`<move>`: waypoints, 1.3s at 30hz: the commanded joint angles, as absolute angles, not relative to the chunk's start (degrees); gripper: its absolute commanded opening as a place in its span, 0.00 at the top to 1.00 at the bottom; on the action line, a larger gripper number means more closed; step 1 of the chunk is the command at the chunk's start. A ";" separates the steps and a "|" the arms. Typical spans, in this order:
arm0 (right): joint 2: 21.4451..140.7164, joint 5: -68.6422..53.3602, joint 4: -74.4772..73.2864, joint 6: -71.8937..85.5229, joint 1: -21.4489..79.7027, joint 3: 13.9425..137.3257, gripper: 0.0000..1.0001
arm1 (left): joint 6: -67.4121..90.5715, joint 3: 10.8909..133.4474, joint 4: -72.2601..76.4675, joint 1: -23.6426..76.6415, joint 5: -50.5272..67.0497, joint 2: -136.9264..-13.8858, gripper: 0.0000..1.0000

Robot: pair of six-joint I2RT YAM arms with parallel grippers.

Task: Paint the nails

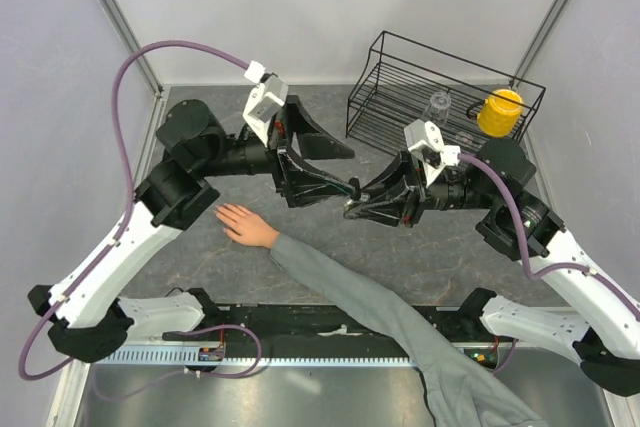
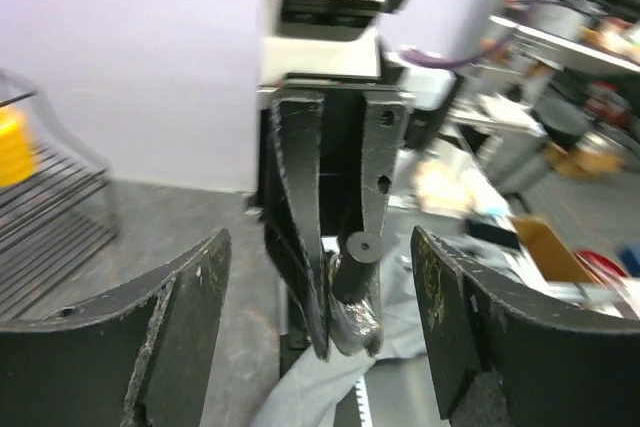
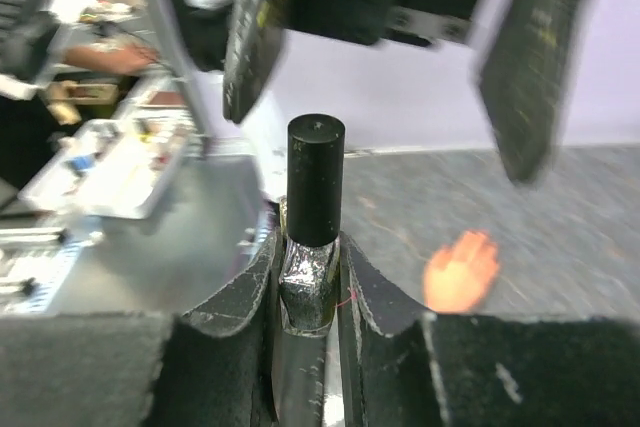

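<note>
A bare hand with a grey sleeve lies flat on the table; its nails are too small to make out. It shows blurred in the right wrist view as the hand. My right gripper is shut on a small silvery bottle with a tall black cap. My left gripper is open, its fingers standing on either side of that cap without touching it. Both grippers, the left and the right, meet above the table to the right of the hand.
A black wire basket stands at the back right with a yellow container and a clear glass in it. Pale walls close in the table at the back and both sides. The sleeved arm crosses the near edge between the arm bases.
</note>
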State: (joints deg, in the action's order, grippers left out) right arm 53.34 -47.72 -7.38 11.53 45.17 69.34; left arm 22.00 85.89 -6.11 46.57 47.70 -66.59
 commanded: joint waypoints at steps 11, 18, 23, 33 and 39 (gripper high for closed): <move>57.48 -30.32 -20.30 2.28 45.26 75.50 1.00 | 15.21 89.65 -24.43 46.93 25.49 -64.42 0.48; 57.92 -29.36 -20.65 1.85 45.26 74.97 1.00 | 12.83 91.14 -28.30 47.90 23.03 -66.71 0.48; 58.45 -29.09 -20.48 1.58 45.18 75.23 1.00 | 11.52 92.11 -29.27 48.60 25.31 -68.29 0.66; 57.05 -1.09 -22.76 6.58 45.26 66.74 0.02 | 6.60 86.00 -23.93 48.69 4.17 -69.88 0.98; 50.38 18.89 -26.45 16.24 45.26 53.90 0.02 | 0.36 70.33 2.09 48.25 -17.56 -73.64 0.98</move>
State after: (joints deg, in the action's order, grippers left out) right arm 54.83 2.04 -22.87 8.21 45.25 60.12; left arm 7.31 76.73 -14.70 48.62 0.08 -69.82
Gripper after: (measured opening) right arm 0.982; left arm 0.081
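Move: The nail polish bottle, upright in the right fingers, lies just in front of the open left fingers: some 3 cm back of the left hand point, 2 cm to its right and 2 cm below. The rubber hand lies on the table about 8 cm ahead of the left hand, 20 cm to its left and 47 cm below. From the right hand, the left finger gap is about 3 cm ahead, 2 cm left and 2 cm above. Both hands go forward and down about 20 cm; left fingers pinch the bottle, then the right lets go. ##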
